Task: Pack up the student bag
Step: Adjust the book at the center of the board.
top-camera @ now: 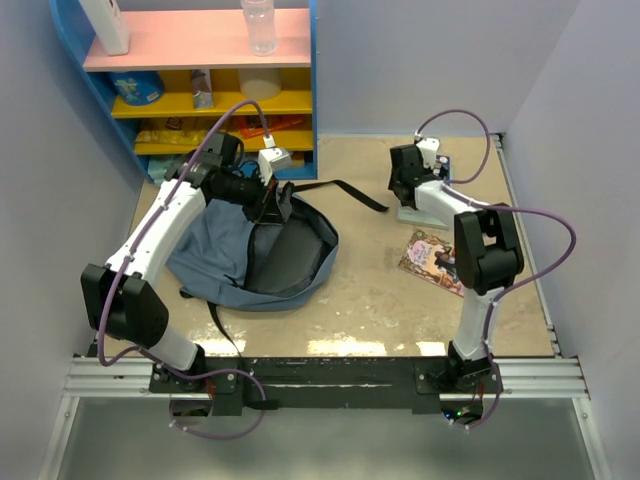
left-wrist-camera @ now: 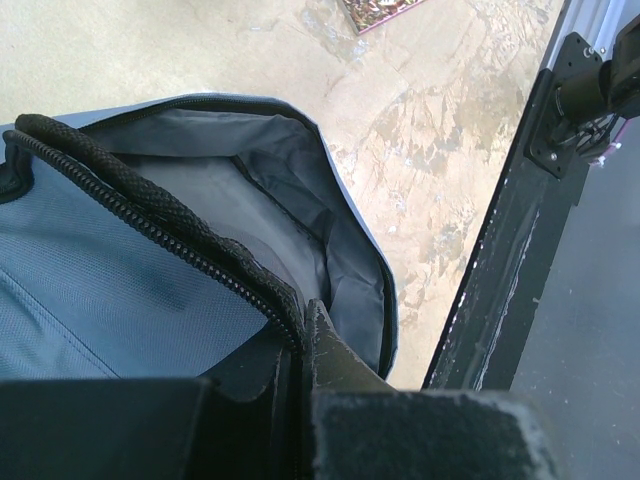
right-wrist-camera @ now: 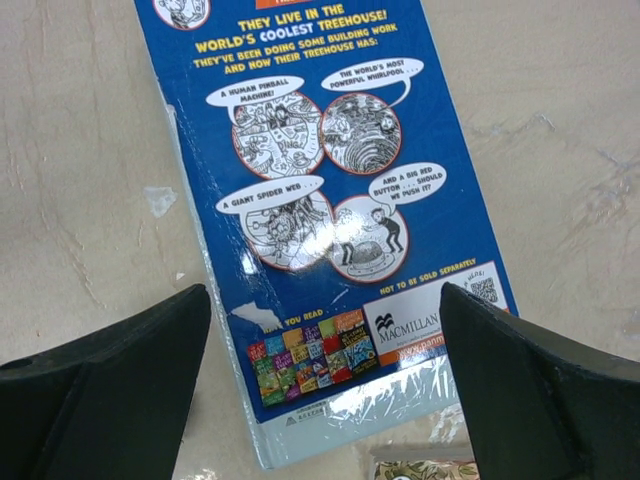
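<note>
The student bag (top-camera: 215, 255), a slate-blue backpack, lies on the table left of centre with its mouth open toward the right. My left gripper (top-camera: 277, 200) is shut on the bag's black zipper edge at the far rim. In the left wrist view the gripper (left-wrist-camera: 305, 322) pinches that zipper edge (left-wrist-camera: 150, 205), with the grey lining (left-wrist-camera: 270, 215) open below. My right gripper (top-camera: 405, 192) hovers open over a blue book (top-camera: 420, 213) at the far right. From the right wrist, the book's back cover (right-wrist-camera: 330, 150) lies between the spread fingers of the gripper (right-wrist-camera: 325, 300).
A second, colourful book (top-camera: 432, 258) lies near the right arm; its corner (right-wrist-camera: 430, 470) shows below the blue one. A blue shelf unit (top-camera: 200, 75) with a bottle (top-camera: 258, 25) stands at the back left. A black strap (top-camera: 350, 190) trails from the bag. Walls close in on both sides.
</note>
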Available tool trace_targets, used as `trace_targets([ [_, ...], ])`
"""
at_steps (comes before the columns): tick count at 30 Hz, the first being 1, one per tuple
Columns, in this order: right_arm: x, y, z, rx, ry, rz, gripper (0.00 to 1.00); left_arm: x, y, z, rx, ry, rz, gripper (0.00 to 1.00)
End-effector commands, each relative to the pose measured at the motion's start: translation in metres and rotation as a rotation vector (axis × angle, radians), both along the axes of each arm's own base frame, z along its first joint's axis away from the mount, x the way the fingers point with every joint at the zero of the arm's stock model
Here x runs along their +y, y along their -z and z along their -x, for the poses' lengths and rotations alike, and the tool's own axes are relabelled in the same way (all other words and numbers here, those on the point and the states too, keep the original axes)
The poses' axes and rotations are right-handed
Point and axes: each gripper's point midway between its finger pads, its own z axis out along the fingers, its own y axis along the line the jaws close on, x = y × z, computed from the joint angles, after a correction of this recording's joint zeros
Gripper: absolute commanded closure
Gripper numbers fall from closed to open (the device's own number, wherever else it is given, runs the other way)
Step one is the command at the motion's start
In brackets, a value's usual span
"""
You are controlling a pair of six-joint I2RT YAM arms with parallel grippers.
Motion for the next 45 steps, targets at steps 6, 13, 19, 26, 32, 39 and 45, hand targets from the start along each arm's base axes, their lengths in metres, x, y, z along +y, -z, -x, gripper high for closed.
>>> trace_targets([
  [6,0.006,0.0,-0.013,0.02,0.009,0.046,0.02,0.001,-0.005,0.004,-0.027,0.023,0.02,1.0],
  [13,-0.009,0.006,-0.007,0.028,0.057,0.011,0.03,0.003,-0.004,0.004,-0.026,0.022,0.014,1.0],
  [19,-0.026,0.007,-0.001,0.022,0.084,-0.032,0.04,0.002,-0.003,0.003,-0.023,0.024,0.019,1.0],
  [26,-0.045,0.012,0.013,0.023,0.109,-0.08,0.05,0.002,-0.003,0.003,-0.018,0.023,0.02,1.0],
  [32,-0.029,0.006,0.016,0.016,0.04,-0.163,0.03,0.001,-0.003,0.001,-0.014,0.022,0.025,1.0],
  [39,-0.027,-0.037,0.019,-0.094,-0.007,-0.386,0.01,0.001,-0.004,0.002,-0.017,0.022,0.023,1.0],
  [45,-0.076,-0.041,0.035,-0.206,0.097,-0.538,0.01,0.001,-0.003,0.004,-0.011,0.026,0.026,1.0],
])
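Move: The blue book lies on the pale board, its middle some 5 cm ahead of the right hand, 3 cm to its right and 4 cm below. The board's middle is about 2 cm ahead, 2 cm right and 5 cm down; the pink picture book about 17 cm back, 7 cm right and 7 cm down. From the left hand the blue book is roughly 16 cm ahead, 40 cm right and 17 cm below. The open right hand sinks about 3 cm, pushes the blue book's left edge rightward some 5 cm, then lifts. ##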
